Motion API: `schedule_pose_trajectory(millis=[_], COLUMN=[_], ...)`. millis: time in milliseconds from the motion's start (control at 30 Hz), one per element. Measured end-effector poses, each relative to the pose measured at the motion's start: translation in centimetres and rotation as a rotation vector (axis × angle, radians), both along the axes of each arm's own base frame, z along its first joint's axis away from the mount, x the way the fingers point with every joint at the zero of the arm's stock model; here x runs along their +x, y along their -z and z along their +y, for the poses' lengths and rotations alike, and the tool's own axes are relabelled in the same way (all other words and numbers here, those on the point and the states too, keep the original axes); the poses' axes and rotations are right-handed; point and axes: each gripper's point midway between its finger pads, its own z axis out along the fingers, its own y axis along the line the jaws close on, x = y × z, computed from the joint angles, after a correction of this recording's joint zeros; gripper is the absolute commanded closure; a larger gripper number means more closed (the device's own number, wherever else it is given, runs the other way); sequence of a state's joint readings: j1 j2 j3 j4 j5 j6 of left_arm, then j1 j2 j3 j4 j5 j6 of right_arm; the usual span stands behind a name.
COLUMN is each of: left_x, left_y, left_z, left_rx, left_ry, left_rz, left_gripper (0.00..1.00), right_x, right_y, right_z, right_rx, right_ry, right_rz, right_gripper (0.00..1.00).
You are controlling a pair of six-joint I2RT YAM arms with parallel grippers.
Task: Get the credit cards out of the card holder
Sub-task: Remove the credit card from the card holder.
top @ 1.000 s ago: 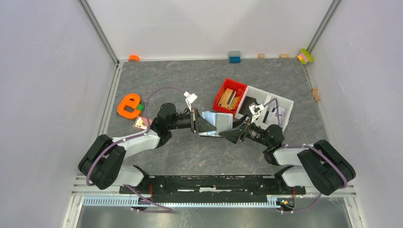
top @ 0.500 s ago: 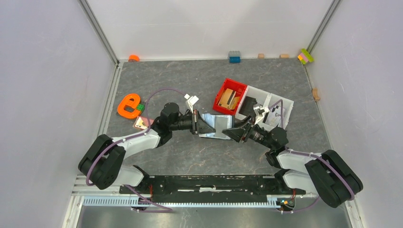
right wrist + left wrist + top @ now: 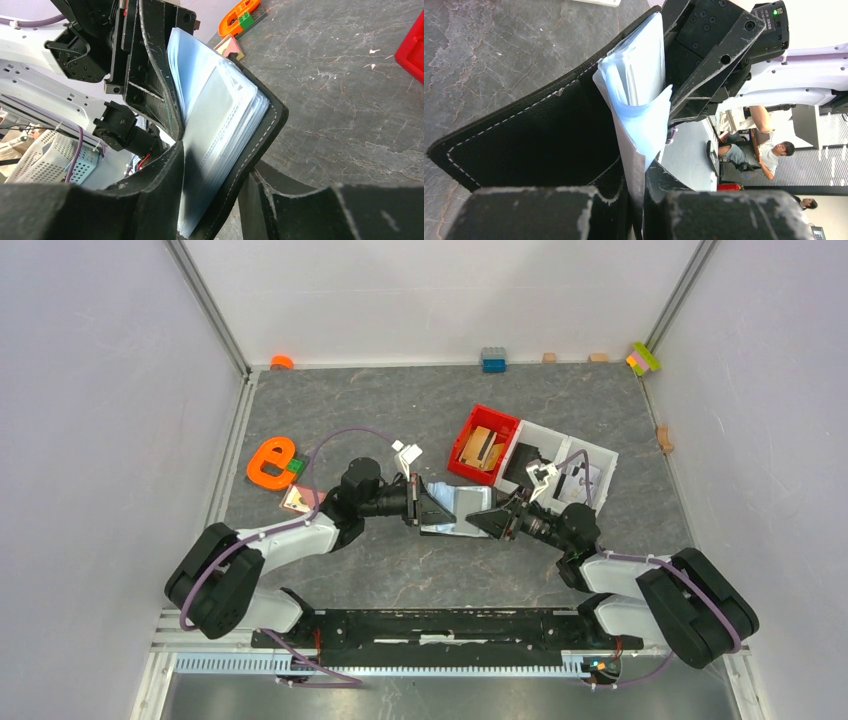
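Note:
The black card holder (image 3: 455, 508) is held open between both arms just above the table's middle. My left gripper (image 3: 415, 505) is shut on its left flap; in the left wrist view the gripper (image 3: 639, 200) pinches black leather (image 3: 534, 135) and a pale blue sleeve (image 3: 639, 100). My right gripper (image 3: 497, 520) grips the other half; in the right wrist view the gripper (image 3: 215, 200) has the stitched cover (image 3: 260, 135) and the stack of clear sleeves (image 3: 220, 115) between its fingers. A pink-topped block lies on the table beside the left arm.
A red bin (image 3: 470, 430) with tan wooden blocks and a white bin (image 3: 600, 455) stand behind the right arm. An orange e-shaped piece (image 3: 270, 462) with a green block lies at the left. Small blocks (image 3: 493, 359) line the back wall.
My right gripper has closed from wide open onto the holder's right half and pushed slightly left. The left gripper kept its grip and barely moved.

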State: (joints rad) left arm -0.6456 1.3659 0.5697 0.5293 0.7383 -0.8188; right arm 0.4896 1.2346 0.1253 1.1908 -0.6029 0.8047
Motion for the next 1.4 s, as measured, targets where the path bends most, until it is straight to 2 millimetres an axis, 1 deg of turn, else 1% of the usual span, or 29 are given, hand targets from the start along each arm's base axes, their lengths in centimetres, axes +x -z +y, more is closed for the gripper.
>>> schedule_pose_trajectory(millis=[33, 100, 133, 167, 200, 267, 333, 400, 500, 633, 700, 733, 767, 867, 1000, 1133, 1200, 1400], left_x=[-0.1, -0.1, -0.1, 0.2, 0.3, 0.6, 1.1, 1.6, 3.0, 4.8, 5.3, 5.4, 5.4, 5.3, 4.5, 4.0, 3.9, 3.6], left_y=[0.0, 0.0, 0.1, 0.2, 0.2, 0.6, 1.0, 1.2, 1.7, 3.0, 3.6, 3.9, 4.1, 4.2, 2.3, 0.3, -0.2, -0.5], left_z=[-0.1, -0.1, -0.1, -0.1, 0.0, 0.1, 0.2, 0.6, 2.0, 4.4, 5.4, 5.8, 6.0, 6.2, 5.6, 5.1, 4.7, 4.2], left_rx=[-0.001, 0.001, 0.003, 0.007, 0.012, 0.031, 0.062, 0.092, 0.141, 0.235, 0.284, 0.303, 0.316, 0.326, 0.231, 0.158, 0.133, 0.104], left_ry=[0.003, 0.004, -0.001, -0.012, -0.019, -0.034, -0.066, -0.111, -0.203, -0.345, -0.396, -0.412, -0.419, -0.416, -0.375, -0.337, -0.316, -0.281], left_rz=[-0.001, 0.0, 0.0, -0.004, -0.005, -0.008, -0.004, 0.001, 0.002, 0.013, 0.012, 0.012, 0.013, 0.006, -0.056, -0.106, -0.121, -0.135], left_gripper=[0.88, 0.88, 0.88, 0.85, 0.79, 0.62, 0.5, 0.42, 0.34, 0.31, 0.24, 0.15, 0.01, 0.0, 0.0, 0.0, 0.0, 0.0], right_x=[0.0, -0.1, -0.1, -0.2, -0.2, -0.2, 0.0, 0.3, 0.8, 1.2, 1.4, 1.4, 1.4, 1.3, 1.0, 0.8, 0.7, -0.2], right_y=[0.0, -0.1, -0.1, -0.3, -0.3, -0.2, 0.2, 0.8, 1.3, 1.5, 1.7, 1.8, 1.9, 2.2, 2.4, 2.2, 1.7, -0.8], right_z=[0.0, 0.1, 0.1, 0.2, 0.2, 0.2, 0.1, -0.2, -0.8, -1.3, -1.4, -1.4, -1.4, -1.3, -1.2, -1.1, -1.0, -0.6], right_rx=[0.0, 0.001, 0.001, 0.006, 0.007, 0.004, -0.013, -0.039, -0.077, -0.102, -0.108, -0.111, -0.114, -0.118, -0.119, -0.11, -0.097, -0.027], right_ry=[-0.001, -0.006, -0.007, -0.016, -0.015, -0.013, 0.002, 0.026, 0.078, 0.116, 0.125, 0.126, 0.126, 0.119, 0.101, 0.09, 0.081, 0.034], right_rz=[-0.001, -0.003, -0.007, -0.003, -0.006, -0.002, 0.004, 0.014, 0.018, 0.009, 0.011, 0.014, 0.017, 0.028, 0.039, 0.036, 0.026, -0.026], right_gripper=[0.64, 0.8, 0.85, 0.87, 0.88, 0.91, 0.96, 0.99, 1.0, 1.0, 1.0, 0.99, 0.98, 0.98, 0.98, 0.98, 0.98, 0.98])
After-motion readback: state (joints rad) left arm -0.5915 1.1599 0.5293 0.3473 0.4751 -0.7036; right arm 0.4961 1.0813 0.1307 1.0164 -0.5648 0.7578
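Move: The card holder, spread open, is already pinched by the left hand at its left part; its middle lies about 5 cm to that hand's right, level in reach and height. From the right hand, whose half-open fingers straddle its right edge, the same middle is roughly 5 cm left and 2 cm ahead. The red box is some 21 cm ahead and 1 cm right of the right hand, the white tray about 16 cm ahead and 18 cm right, both some 12 cm lower. Closing first, the right fingers pinch the holder's right side and keep it, dipping some 2 cm and coming back up. The left fingers then open wide and let go of the left part, drawing left, forward and down about 6 cm by 5 by 4 while swinging some 30 degrees, mostly counter-clockwise; then the open left hand rises about 4.5 cm and eases 2 cm back right towards the sleeves. ##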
